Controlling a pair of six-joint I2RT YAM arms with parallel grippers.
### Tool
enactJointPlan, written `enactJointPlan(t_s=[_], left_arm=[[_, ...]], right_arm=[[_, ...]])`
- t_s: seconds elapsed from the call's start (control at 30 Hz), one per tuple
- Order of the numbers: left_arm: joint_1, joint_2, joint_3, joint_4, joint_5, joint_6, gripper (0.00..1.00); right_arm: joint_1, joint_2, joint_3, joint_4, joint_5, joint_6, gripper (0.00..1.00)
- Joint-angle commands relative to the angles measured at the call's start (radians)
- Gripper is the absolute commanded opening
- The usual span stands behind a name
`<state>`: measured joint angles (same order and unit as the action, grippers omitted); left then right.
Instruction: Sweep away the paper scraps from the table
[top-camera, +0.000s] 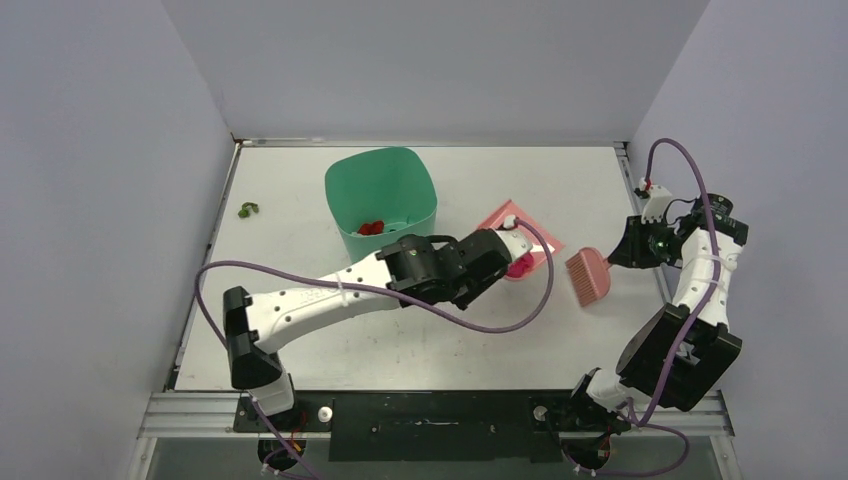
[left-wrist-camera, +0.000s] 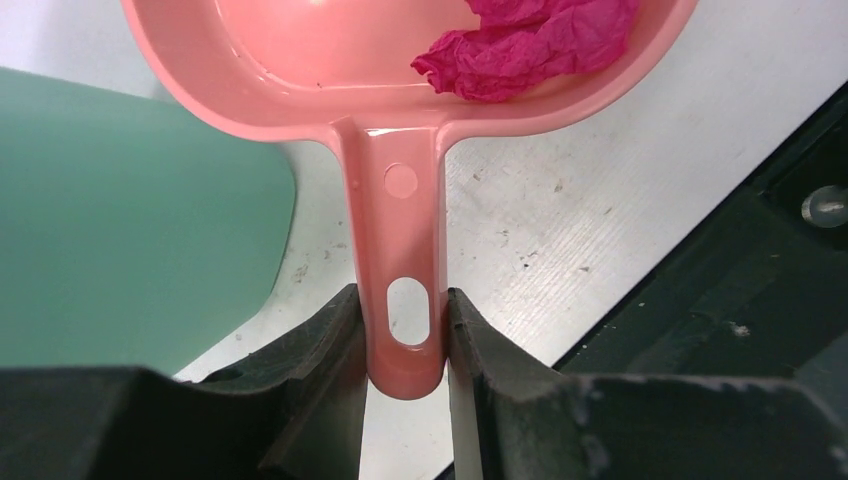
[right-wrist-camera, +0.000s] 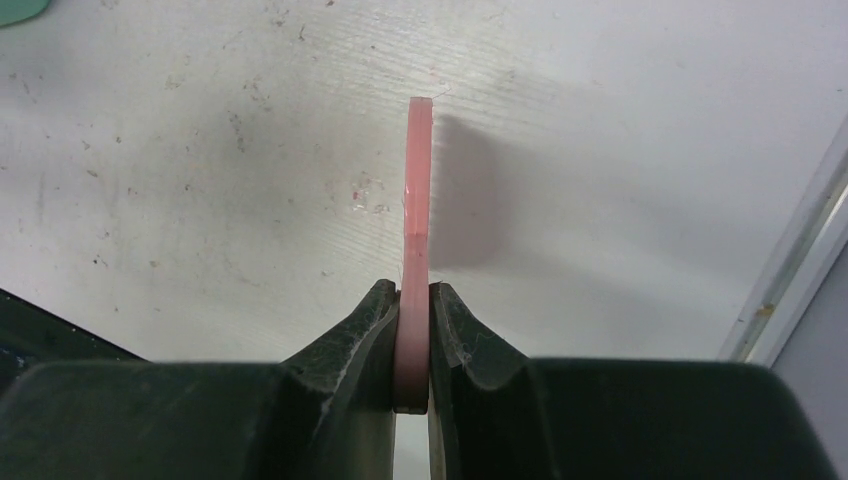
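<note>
My left gripper (top-camera: 497, 252) (left-wrist-camera: 404, 340) is shut on the handle of the pink dustpan (left-wrist-camera: 400, 90), held just right of the green bin. A crumpled red paper scrap (left-wrist-camera: 530, 45) (top-camera: 520, 266) lies in the pan. More red scraps (top-camera: 371, 228) sit inside the bin. An olive green scrap (top-camera: 247, 209) lies on the white table (top-camera: 420, 340) at the far left edge. My right gripper (top-camera: 628, 246) (right-wrist-camera: 412, 330) is shut on the thin handle of the pink brush (top-camera: 588, 275) (right-wrist-camera: 418, 190), which hangs to the right of the dustpan.
The green bin (top-camera: 340, 190) (left-wrist-camera: 120, 220) stands at the back centre, close to the left of the dustpan. Grey walls close in three sides. A metal rail (top-camera: 430, 410) runs along the near edge by the arm bases.
</note>
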<state>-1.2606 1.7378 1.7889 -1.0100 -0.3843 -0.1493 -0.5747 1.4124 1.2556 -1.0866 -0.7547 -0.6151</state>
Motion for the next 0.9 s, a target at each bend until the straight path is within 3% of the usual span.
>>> enactJointPlan(t_s=[0.0, 0.27, 0.57, 0.67, 0.77, 0.87], left_arm=[[0.069, -0.152, 0.083, -0.043, 0.076, -0.077, 0.00], [0.375, -0.381, -0.024, 0.068, 0.352, -0.214, 0.00], [0.805, -0.634, -0.422, 0.561, 0.915, -0.688, 0.00], [0.878, -0.649, -0.538, 0.742, 1.066, -0.874, 0.00], [0.924, -0.676, -0.652, 0.942, 1.132, -1.047, 0.00], [0.933, -0.684, -0.665, 0.941, 1.125, -1.054, 0.00]], right_arm=[[0.000, -0.044, -0.018, 0.068, -0.079, 0.010, 0.05], [-0.001, -0.046, -0.031, 0.050, -0.099, -0.010, 0.05], [-0.001, -0.047, -0.029, 0.039, -0.103, -0.018, 0.05], [0.000, -0.047, -0.024, 0.034, -0.106, -0.020, 0.05], [0.000, -0.047, -0.022, 0.024, -0.107, -0.026, 0.05], [-0.001, -0.049, -0.022, 0.020, -0.103, -0.032, 0.05]])
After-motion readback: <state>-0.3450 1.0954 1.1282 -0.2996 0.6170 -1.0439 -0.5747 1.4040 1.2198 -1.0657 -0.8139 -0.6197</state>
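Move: The left hand holds the dustpan by its handle, with the pink paper scrap lying in the pan about 6 cm ahead, 9 cm right and a little below. The middle of the green bin stands roughly 20 cm ahead of this hand, 16 cm to its left and 10 cm lower; the red scraps inside lie some 22 cm ahead and 20 cm left of the hand. From the right hand, the bin is about 11 cm ahead, 45 cm left and slightly lower. Keeping its pinch on the dustpan handle, the left hand sweeps left and up, about 14 cm each, and some 8 cm forward, bringing the pan over the bin's mouth. Along the way it rolls hard, left side down by some 70 degrees, while swinging counter-clockwise about 30, so the pan ends on edge; near the end it sinks about a centimetre. ##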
